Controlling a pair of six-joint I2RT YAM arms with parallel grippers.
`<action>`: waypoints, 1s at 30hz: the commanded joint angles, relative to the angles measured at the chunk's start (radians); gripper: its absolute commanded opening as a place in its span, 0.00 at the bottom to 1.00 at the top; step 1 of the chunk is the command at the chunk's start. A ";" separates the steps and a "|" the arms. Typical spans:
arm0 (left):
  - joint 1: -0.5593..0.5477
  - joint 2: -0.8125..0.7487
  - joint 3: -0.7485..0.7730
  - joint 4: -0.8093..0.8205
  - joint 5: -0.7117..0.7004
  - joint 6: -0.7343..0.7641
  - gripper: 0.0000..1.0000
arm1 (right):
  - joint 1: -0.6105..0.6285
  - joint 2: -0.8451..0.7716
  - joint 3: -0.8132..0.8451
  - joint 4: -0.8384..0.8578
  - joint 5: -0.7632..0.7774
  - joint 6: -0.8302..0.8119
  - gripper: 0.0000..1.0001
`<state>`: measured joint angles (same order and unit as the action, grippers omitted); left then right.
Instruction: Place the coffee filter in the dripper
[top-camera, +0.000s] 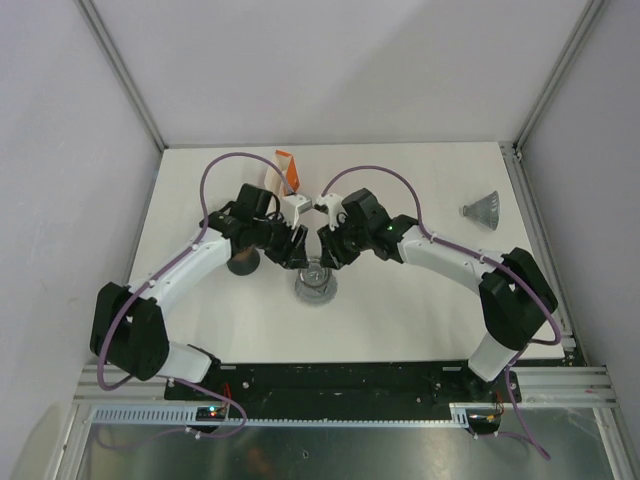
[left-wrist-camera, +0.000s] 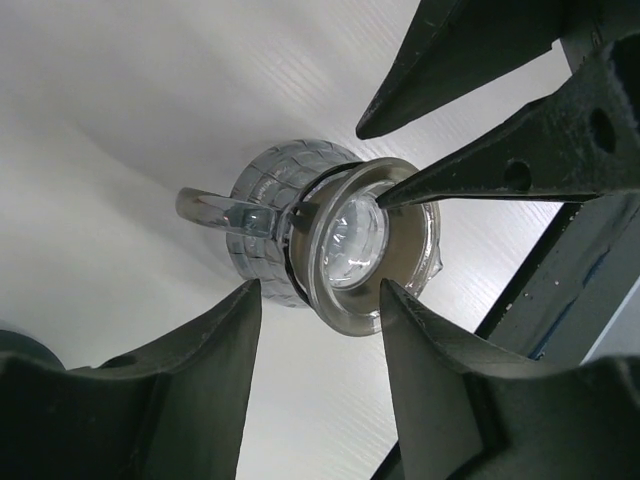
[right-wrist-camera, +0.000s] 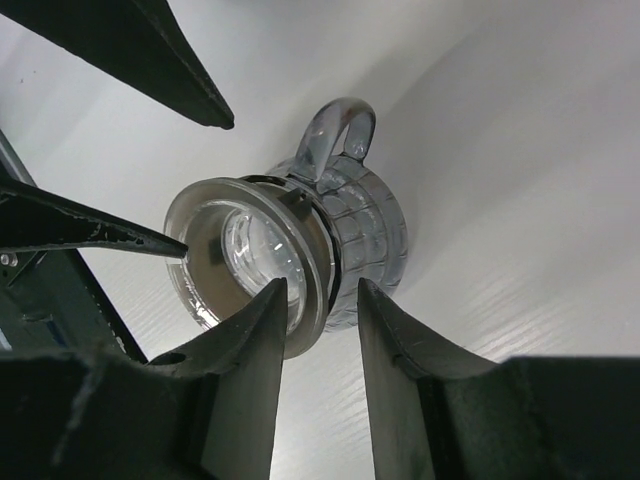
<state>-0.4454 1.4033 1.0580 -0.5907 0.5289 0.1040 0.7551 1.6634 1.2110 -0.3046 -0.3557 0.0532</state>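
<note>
The clear glass dripper (top-camera: 315, 284) stands mid-table with its open round mouth turned toward both wrist cameras, so its ribbed cone and handle show behind the mouth (left-wrist-camera: 350, 240) (right-wrist-camera: 250, 250). My left gripper (top-camera: 297, 256) (left-wrist-camera: 320, 290) hangs open just over the mouth's edge, holding nothing. My right gripper (top-camera: 329, 252) (right-wrist-camera: 321, 285) is open too, its tips standing either side of the mouth's rim. Each wrist view shows the other gripper's fingers, one tip at the mouth. A grey cone, the coffee filter (top-camera: 482, 210), lies far right, away from both grippers.
An orange and white packet (top-camera: 288, 172) lies at the table's back, behind the grippers. A dark round object (top-camera: 243, 263) sits under the left forearm, left of the dripper. White walls close the table on three sides.
</note>
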 joint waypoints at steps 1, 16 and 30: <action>-0.025 0.019 -0.005 0.052 -0.006 -0.002 0.55 | 0.002 0.020 -0.002 0.044 0.007 0.002 0.38; -0.026 0.063 -0.011 0.056 0.108 -0.046 0.26 | 0.016 0.011 -0.002 0.051 0.011 0.005 0.10; -0.026 0.059 0.037 0.047 0.199 -0.095 0.00 | -0.006 -0.060 0.021 0.025 -0.090 0.104 0.00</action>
<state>-0.4488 1.4719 1.0550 -0.5598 0.6197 0.0330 0.7483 1.6527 1.2072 -0.3485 -0.3847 0.1066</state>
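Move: The clear ring sits in the mouth of the glass server, between my hands: its middle is about 4 cm to the right of my left hand, 2 cm back and 2 cm down, and about 3 cm left, 2 cm back and 1 cm below my right. The server's body is right beneath it, 6 cm lower than my left hand. From that hand, the dripper on its stand is roughly 13 cm left and 4 ahead, the filter box some 20 ahead and 4 left. I sink both hands onto the ring's rim from opposite sides, my left about 1.5 cm and my right about 1 cm, the open fingers straddling it. Then I close both grippers to pinch the rim. Keeping hold, I ease both hands about a centimetre back and to the right, rising slightly, with the left wrist tipping down a few degrees. ##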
